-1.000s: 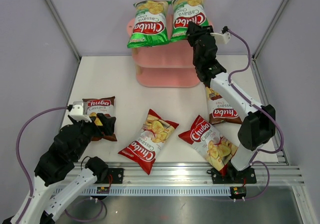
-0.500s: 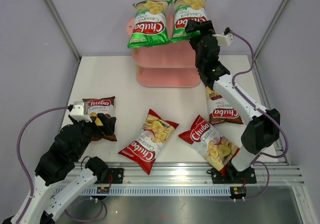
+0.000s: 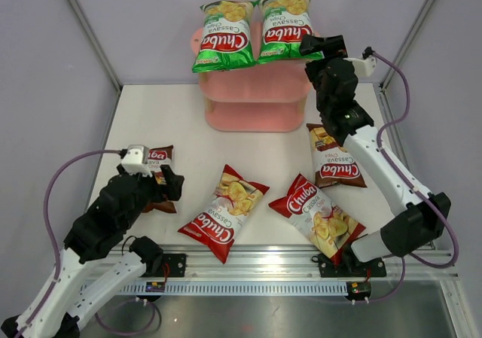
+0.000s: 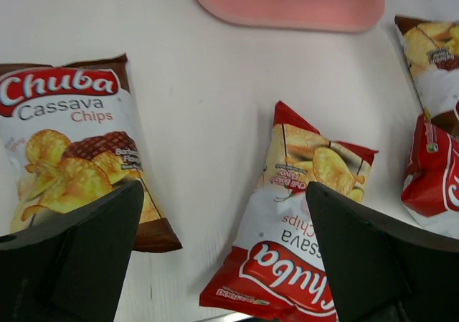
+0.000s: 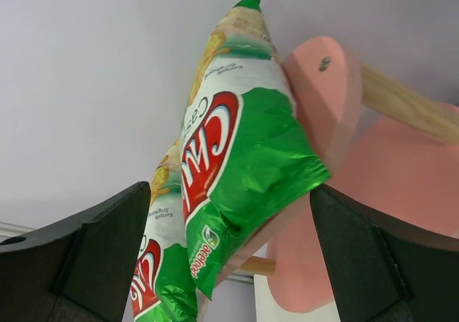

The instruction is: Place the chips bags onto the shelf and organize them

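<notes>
Two green chips bags lie side by side on the top board of the pink shelf (image 3: pixel 248 89): one at the left (image 3: pixel 222 41), one at the right (image 3: pixel 285 25). My right gripper (image 3: pixel 322 48) stands open just right of the right green bag (image 5: pixel 244 150), holding nothing. Two red bags (image 3: pixel 224 211) (image 3: pixel 318 216) and two brown bags (image 3: pixel 153 161) (image 3: pixel 335 161) lie flat on the white table. My left gripper (image 3: pixel 164 181) hangs open over the left brown bag's (image 4: pixel 64 135) lower right corner, with the nearer red bag (image 4: pixel 301 207) to its right.
Grey walls enclose the table on three sides. The shelf's two lower boards (image 3: pixel 252 116) show nothing on their visible parts. An aluminium rail (image 3: pixel 263 266) with the arm bases runs along the near edge. The right brown bag lies close to the shelf's foot.
My right gripper opened, let go of the right green bag and drew back to the right. My left arm moved forward over the left brown bag.
</notes>
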You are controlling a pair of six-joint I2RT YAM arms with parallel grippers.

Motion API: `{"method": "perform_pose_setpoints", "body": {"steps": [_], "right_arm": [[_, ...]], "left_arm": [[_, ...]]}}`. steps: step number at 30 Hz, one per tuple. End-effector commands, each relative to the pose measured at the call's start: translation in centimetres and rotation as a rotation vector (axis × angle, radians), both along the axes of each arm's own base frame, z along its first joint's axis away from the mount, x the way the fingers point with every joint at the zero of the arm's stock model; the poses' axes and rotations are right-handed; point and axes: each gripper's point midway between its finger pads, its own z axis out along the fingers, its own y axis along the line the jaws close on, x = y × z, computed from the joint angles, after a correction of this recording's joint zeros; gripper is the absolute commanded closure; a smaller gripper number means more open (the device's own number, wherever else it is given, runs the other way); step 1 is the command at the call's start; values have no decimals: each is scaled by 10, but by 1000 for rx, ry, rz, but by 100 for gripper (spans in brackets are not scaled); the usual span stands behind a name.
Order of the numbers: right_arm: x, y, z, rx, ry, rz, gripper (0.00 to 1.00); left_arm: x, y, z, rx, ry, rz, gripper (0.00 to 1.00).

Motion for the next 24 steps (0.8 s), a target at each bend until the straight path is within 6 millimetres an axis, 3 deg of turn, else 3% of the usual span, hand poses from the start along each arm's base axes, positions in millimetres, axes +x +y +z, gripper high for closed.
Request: {"method": "perform_pose_setpoints", "body": {"steps": [1,2,4,5,7,8,9,11,13,17,19,21,23,24], "right_arm": [[-27,-26,5,38,15,-13,1],[-30,-32,-8,23,37,-22,1],[-50,-41,0,-2,12,-9,1],[-55,-43,-11,-32,30,-4,1],[-76,-51,3,-89,-9,9,0],[-82,-53,-14,-134,45,14,1],[-97,-56,-4,-153,22,33,1],[-111,-57,-13,-268,39,69,1],[-136,-49,-7,-375,2,161,1],[-181,-10,-24,-585,-69,473,1],[-211,19,-31,-676,-160,696,1],[-242,46,-43,-699,-218,942,0],[-265,60,-52,-682,-255,1103,1],[-290,69,-54,-659,-314,1244,1]], "left_arm": [[9,-33,5,-52,34,-105,1],[11,-40,1,-52,58,-128,1],[17,-64,-12,-58,128,-206,1],[18,-71,-16,-62,155,-226,1],[21,-89,-34,-67,230,-282,1],[19,-97,-40,-79,260,-312,1],[18,-105,-48,-92,288,-347,1],[17,-117,-67,-96,358,-386,1],[10,-129,-82,-118,417,-447,1],[0,-149,-109,-158,527,-550,1],[-3,-152,-125,-165,580,-544,1],[2,-150,-140,-143,614,-512,1],[4,-146,-156,-113,651,-475,1],[4,-144,-168,-95,683,-457,1]]}}
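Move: From the left gripper, the near red bag lies about 13 cm to the right, 4 cm back and 23 cm below; the left brown bag is 5 cm ahead and 8 cm left, the other red bag some 38 cm right and 5 cm back, both equally low. From the right gripper, the near red bag is about 33 cm back, 23 cm left and 42 cm down; the right green bag's middle is 12 cm ahead, 7 cm left, slightly lower. Bring the left gripper about 16 cm down and 13 cm right over the near red bag, open, tipping its fingers some 40 degrees further down and turning them clockwise. Meanwhile draw the open right gripper 22 cm back from the green bag on the shelf, easing right, then swinging left again as the wrist rolls left side down and turns counter-clockwise. ##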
